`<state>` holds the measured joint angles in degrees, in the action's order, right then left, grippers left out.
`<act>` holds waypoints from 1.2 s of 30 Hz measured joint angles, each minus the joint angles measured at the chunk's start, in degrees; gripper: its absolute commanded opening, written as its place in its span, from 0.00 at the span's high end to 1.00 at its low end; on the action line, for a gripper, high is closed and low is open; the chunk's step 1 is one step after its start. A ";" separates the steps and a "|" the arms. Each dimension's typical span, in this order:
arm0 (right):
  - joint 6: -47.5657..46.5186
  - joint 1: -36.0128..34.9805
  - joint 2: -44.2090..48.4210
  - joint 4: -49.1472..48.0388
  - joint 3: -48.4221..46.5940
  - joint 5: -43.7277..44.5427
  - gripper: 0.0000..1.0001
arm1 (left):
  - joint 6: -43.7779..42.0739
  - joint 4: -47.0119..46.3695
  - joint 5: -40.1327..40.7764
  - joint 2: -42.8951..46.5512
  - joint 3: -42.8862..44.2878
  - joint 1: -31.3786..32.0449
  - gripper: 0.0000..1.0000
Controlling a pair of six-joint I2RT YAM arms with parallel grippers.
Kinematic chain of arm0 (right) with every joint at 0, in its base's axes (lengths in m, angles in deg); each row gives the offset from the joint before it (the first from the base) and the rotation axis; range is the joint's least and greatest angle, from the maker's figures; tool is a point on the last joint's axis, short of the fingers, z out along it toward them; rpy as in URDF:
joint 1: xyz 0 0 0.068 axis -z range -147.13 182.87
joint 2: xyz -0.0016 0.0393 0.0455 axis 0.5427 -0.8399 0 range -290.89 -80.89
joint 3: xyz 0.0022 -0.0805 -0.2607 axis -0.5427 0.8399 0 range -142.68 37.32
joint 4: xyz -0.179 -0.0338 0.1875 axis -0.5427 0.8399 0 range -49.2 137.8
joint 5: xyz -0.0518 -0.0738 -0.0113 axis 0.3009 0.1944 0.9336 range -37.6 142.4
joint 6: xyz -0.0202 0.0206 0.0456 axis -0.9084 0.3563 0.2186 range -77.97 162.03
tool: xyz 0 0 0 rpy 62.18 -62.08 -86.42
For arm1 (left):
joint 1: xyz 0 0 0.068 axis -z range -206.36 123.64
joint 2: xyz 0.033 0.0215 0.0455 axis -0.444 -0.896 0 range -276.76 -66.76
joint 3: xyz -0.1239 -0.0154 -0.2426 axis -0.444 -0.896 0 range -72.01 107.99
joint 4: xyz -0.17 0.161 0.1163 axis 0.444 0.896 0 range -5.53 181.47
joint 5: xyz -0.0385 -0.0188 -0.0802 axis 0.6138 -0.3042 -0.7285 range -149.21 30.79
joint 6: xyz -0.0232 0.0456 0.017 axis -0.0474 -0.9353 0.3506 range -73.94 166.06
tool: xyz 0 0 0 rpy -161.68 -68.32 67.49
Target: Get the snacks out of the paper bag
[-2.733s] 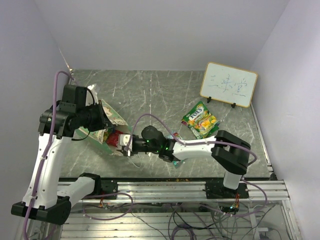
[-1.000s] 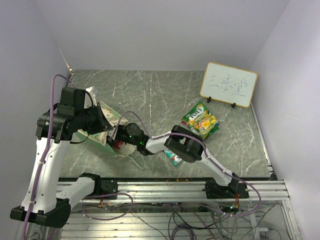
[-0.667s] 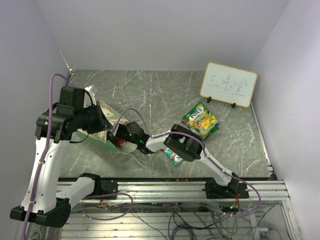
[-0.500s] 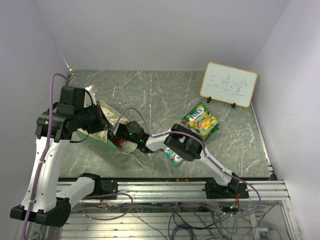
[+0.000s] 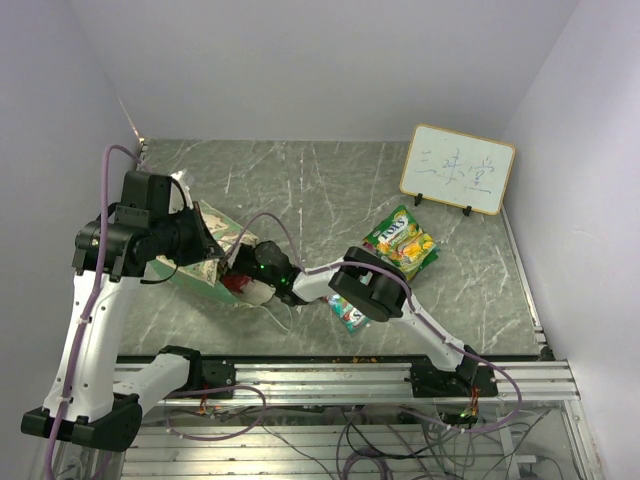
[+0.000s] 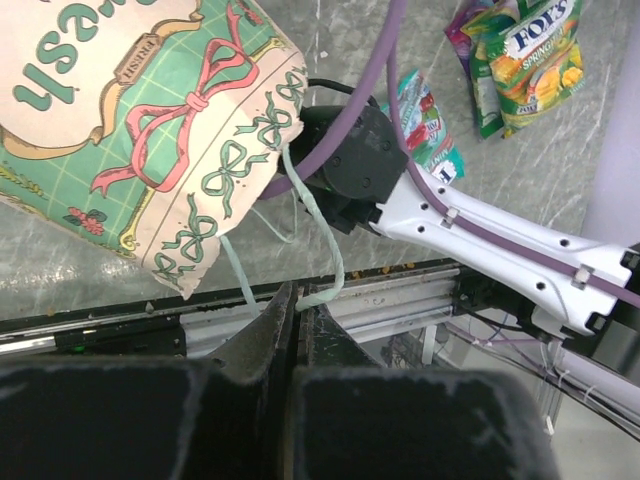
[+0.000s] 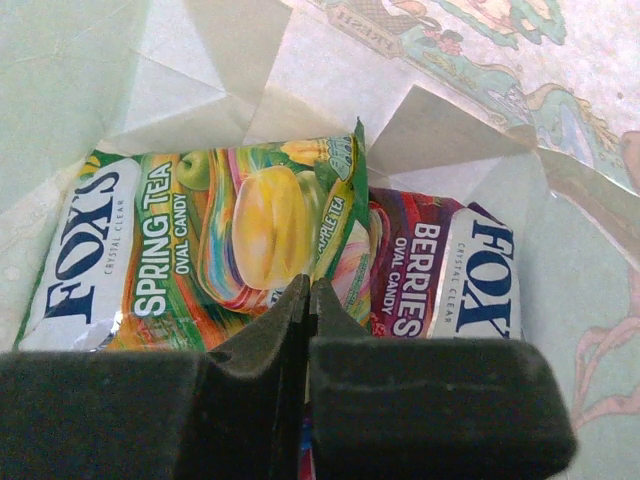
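The mint-green paper bag (image 5: 190, 268) lies on its side at the table's left, its ribbon print large in the left wrist view (image 6: 150, 130). My left gripper (image 6: 298, 300) is shut on its string handle (image 6: 325, 250) and holds the mouth up. My right gripper (image 7: 308, 287) is deep inside the bag (image 7: 80, 80). It is shut, with a sliver of red and blue packet between its fingers. Just past its tips lie two snacks, a green-yellow Spring Tea packet (image 7: 200, 240) and a purple Berries packet (image 7: 450, 280). A red packet (image 5: 232, 283) shows at the bag's mouth.
Two snack packets lie outside the bag: a green-yellow one (image 5: 402, 238) at the right and a small pink-green one (image 5: 348, 315) under my right arm's elbow. A white framed whiteboard (image 5: 458, 168) stands at the back right. The metal rail (image 5: 350, 375) runs along the near edge.
My right gripper has pushed further into the bag's mouth and closed from partly open to shut. The left gripper has kept its hold on the handle.
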<state>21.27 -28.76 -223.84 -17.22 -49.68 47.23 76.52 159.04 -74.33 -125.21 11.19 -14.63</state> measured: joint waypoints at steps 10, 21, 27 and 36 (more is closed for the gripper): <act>2.29 -1.16 5.01 0.07 4.02 4.61 1.00 | 1.97 -0.20 3.23 -0.09 0.61 0.00 0.93; 2.84 -2.14 16.00 0.02 15.63 7.82 1.00 | 5.03 -1.66 5.27 -0.15 1.44 0.00 0.93; 2.82 -2.19 21.09 0.07 20.72 9.44 1.00 | 5.97 -2.69 5.92 -0.13 1.38 0.00 0.93; 3.67 -2.21 25.86 2.19 22.73 9.86 1.00 | 6.05 -3.13 5.99 -1.64 3.23 0.00 0.93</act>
<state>24.94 -30.96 -197.98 -15.03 -26.95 57.09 82.57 155.91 -68.34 -126.85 14.42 -14.63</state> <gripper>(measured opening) 0.006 0.081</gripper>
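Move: The Spring Tea candy pack is already pinched in my right fingers, deep in the bag. The bag's mouth is about 8 cm to my right, 2 cm back and a little above; the Berries pack sits some 6 cm ahead and 4 cm to my left. On the table, about 6 cm lower, a teal pack lies roughly 32 cm right and 14 cm back. My left hand holds the cord, with the mouth about 10 cm ahead, 6 cm right and 19 cm below. Keeping my right fingers shut on the Spring Tea pack, I first lift, then draw it up and to the right towards the bag's mouth, easing back a little: about 9 cm up and 7 cm right, with hardly any wrist turn. My left hand keeps its pinch on the cord, shifting some 3 cm forward and up while turning slightly counter-clockwise. ##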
